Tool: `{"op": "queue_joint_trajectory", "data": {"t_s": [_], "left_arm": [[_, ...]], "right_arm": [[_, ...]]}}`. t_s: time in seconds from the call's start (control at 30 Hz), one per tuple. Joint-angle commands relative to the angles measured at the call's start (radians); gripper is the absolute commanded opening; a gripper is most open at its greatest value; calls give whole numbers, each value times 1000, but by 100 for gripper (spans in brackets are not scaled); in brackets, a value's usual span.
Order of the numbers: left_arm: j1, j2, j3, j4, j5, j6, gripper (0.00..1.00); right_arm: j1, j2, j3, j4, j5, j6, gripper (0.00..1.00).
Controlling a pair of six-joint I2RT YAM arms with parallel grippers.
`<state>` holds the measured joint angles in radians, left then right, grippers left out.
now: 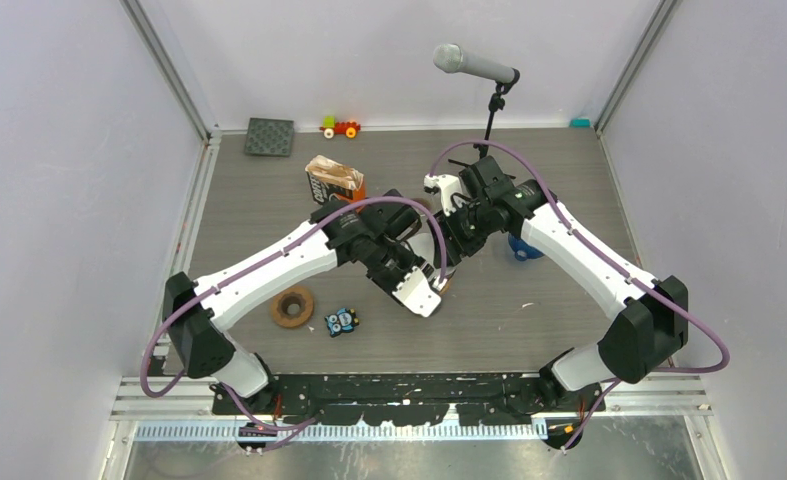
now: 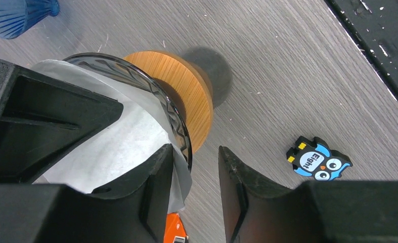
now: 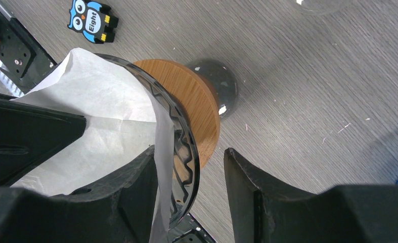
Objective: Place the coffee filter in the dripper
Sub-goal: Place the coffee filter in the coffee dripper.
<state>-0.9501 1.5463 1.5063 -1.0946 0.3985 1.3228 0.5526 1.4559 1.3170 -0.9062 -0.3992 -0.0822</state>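
The glass dripper (image 2: 151,93) with its round wooden collar (image 2: 189,98) is raised above the table, and the white paper coffee filter (image 2: 116,147) lies inside it, its edge folded over the rim. My left gripper (image 2: 195,167) straddles that rim: one finger rests on the filter inside, the other stands outside with a gap, so it is open. My right gripper (image 3: 189,167) straddles the dripper (image 3: 181,142) on the other side, one finger on the filter (image 3: 105,111), the outer one clear of the glass, also open. From above, both grippers (image 1: 439,280) hide the dripper.
An owl toy (image 1: 341,321) and a brown ring (image 1: 292,306) lie near the left arm. A blue glass piece (image 1: 522,248) sits under the right arm. A packet of coffee filters, a black mat (image 1: 270,136), a toy train (image 1: 340,127) and a microphone stand (image 1: 489,120) are further back.
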Motion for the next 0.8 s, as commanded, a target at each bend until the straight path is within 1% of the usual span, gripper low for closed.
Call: {"op": "queue_joint_trajectory", "data": {"t_s": [0.0,0.23,0.37,0.57,0.77], "left_arm": [[-8,-8,-6,22,-11,2,41],[-10,-24,50,-4,11,-23,58],[-10,-33,70,-22,21,-18,64],[-11,-11,66,-31,8,27,67],[-15,28,67,-18,4,53,65]], "right_arm": [[-3,-1,23,8,-12,-19,54],[-3,-7,18,7,-9,-22,54],[-2,-9,19,7,-10,-22,54],[-5,-11,17,7,-13,-25,54],[-5,-15,9,7,-11,-27,54]]}}
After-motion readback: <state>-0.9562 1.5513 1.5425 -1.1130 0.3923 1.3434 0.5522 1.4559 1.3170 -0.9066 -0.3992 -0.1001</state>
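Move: The coffee filter, standing in the dripper, has its middle about 3 cm ahead of the left hand, 3 cm to its right and 4 cm below; its lip lies between that gripper's fingers. From the right hand the filter is about 3 cm back, 4 cm left and 3 cm below. Counted from the left hand, the dripper is roughly 3 cm ahead, 4 cm right and 6 cm below, the glass 18 cm ahead and 4 cm right, and the owl toy 2 cm back and 12 cm left, both near table height. Open the left gripper from a little under half to about two thirds, keeping it in place over the dripper's near-left rim so that the pinched filter lip comes free. As the fingers near full spread, lift them about 1 cm straight up with hardly any turn. Hold the right gripper still, its half-open fingers staying either side of the paper. ##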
